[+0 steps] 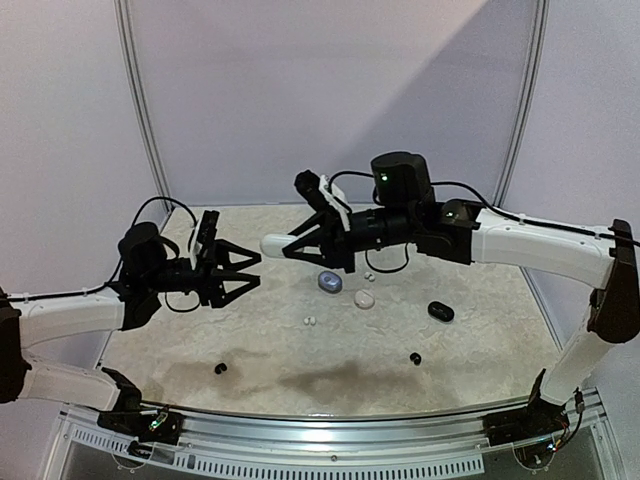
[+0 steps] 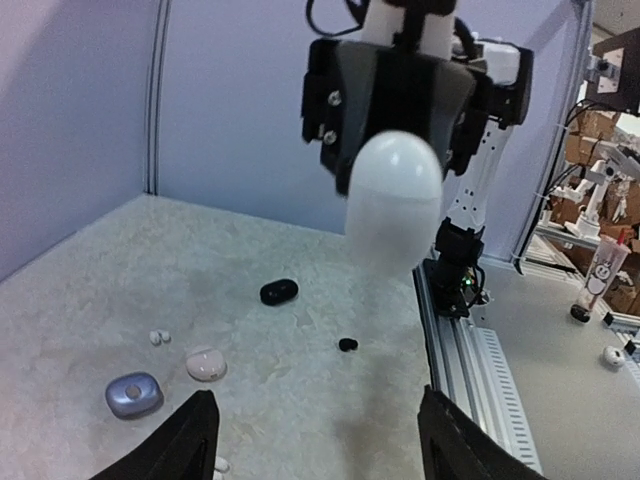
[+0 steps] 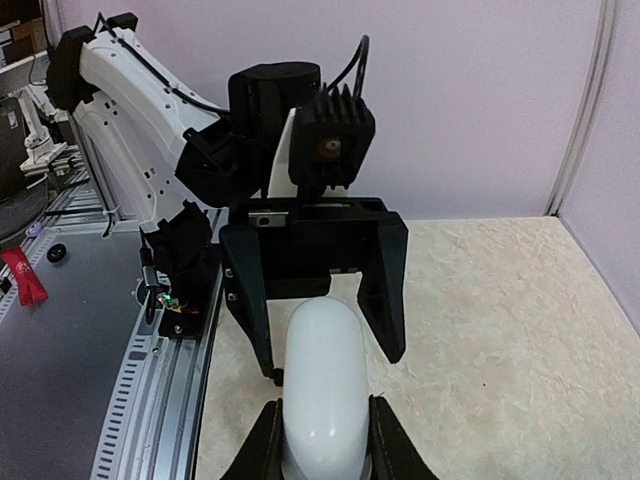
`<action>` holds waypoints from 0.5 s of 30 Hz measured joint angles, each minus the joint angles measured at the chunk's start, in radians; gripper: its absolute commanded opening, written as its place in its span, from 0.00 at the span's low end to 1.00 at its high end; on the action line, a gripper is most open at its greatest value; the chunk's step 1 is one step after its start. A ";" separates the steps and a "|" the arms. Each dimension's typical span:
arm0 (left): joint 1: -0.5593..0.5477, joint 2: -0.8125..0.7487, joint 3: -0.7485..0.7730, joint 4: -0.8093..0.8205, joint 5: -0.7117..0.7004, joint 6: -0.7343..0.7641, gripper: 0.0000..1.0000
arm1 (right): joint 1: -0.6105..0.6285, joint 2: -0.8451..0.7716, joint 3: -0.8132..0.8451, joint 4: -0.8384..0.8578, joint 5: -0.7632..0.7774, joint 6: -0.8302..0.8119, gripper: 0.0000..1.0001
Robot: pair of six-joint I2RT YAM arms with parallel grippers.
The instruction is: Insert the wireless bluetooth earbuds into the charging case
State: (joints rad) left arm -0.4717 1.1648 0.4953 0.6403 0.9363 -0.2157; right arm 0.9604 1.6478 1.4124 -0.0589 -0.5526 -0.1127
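My right gripper [image 1: 292, 244] is shut on a smooth white charging case [image 1: 273, 243], held in the air with its rounded end pointing left. In the right wrist view the case [image 3: 322, 385] sits between my fingers [image 3: 262, 445]. My left gripper [image 1: 255, 270] is open and faces the case from just left of it, its jaws apart and empty in the left wrist view [image 2: 320, 445]. Earbuds lie on the table: two white pairs and two black buds [image 1: 415, 358] [image 1: 220, 368].
Three other cases rest on the speckled table: blue-grey [image 1: 330, 282], pale pink [image 1: 364, 298] and black [image 1: 440, 311]. A metal rail [image 1: 330, 425] runs along the near edge. Lilac walls close in the back and sides.
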 measured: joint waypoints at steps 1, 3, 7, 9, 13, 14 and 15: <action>-0.003 -0.015 -0.025 0.049 -0.001 0.011 0.65 | 0.011 0.019 0.018 0.000 -0.004 -0.010 0.00; -0.006 -0.043 -0.071 0.128 -0.005 0.026 0.64 | 0.028 0.055 0.045 -0.004 -0.008 -0.033 0.00; -0.010 -0.085 -0.135 0.221 -0.006 0.029 0.50 | 0.050 0.101 0.074 -0.025 -0.008 -0.071 0.00; -0.013 -0.099 -0.153 0.246 -0.013 0.031 0.49 | 0.056 0.108 0.074 -0.032 -0.008 -0.081 0.00; -0.044 -0.107 -0.166 0.270 -0.042 0.020 0.48 | 0.063 0.109 0.079 -0.032 -0.008 -0.096 0.00; -0.055 -0.107 -0.166 0.275 -0.051 0.016 0.46 | 0.063 0.110 0.083 -0.031 -0.008 -0.099 0.00; -0.065 -0.107 -0.167 0.283 -0.060 0.010 0.44 | 0.064 0.110 0.085 -0.030 -0.008 -0.103 0.00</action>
State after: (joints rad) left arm -0.5365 1.0576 0.3286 0.9234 0.8768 -0.2062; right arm 1.0245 1.7576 1.4971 -0.0891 -0.5610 -0.2157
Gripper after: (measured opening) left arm 0.483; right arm 0.238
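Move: The white charging case is already in my right fingers; from my left hand it lies about 6 cm to the right, level fore and aft, 6 cm higher. My left fingertips are some 8 cm left of my right hand and 6 cm below it. On the table, 24 cm under my left hand, are the white earbuds 4 cm ahead and 10 cm right, the blue case 15 cm ahead and 15 cm right, and the pink case 10 cm ahead and 23 cm right. I carry the held case left, down and a little back, about 4 cm in all, in towards my left fingertips, keeping my right grip. Meanwhile I draw my left hand back about 4 cm and slightly up, rolling it some 10 degrees so its forward side rises, and narrow its open fingers by about a third without gripping anything. ##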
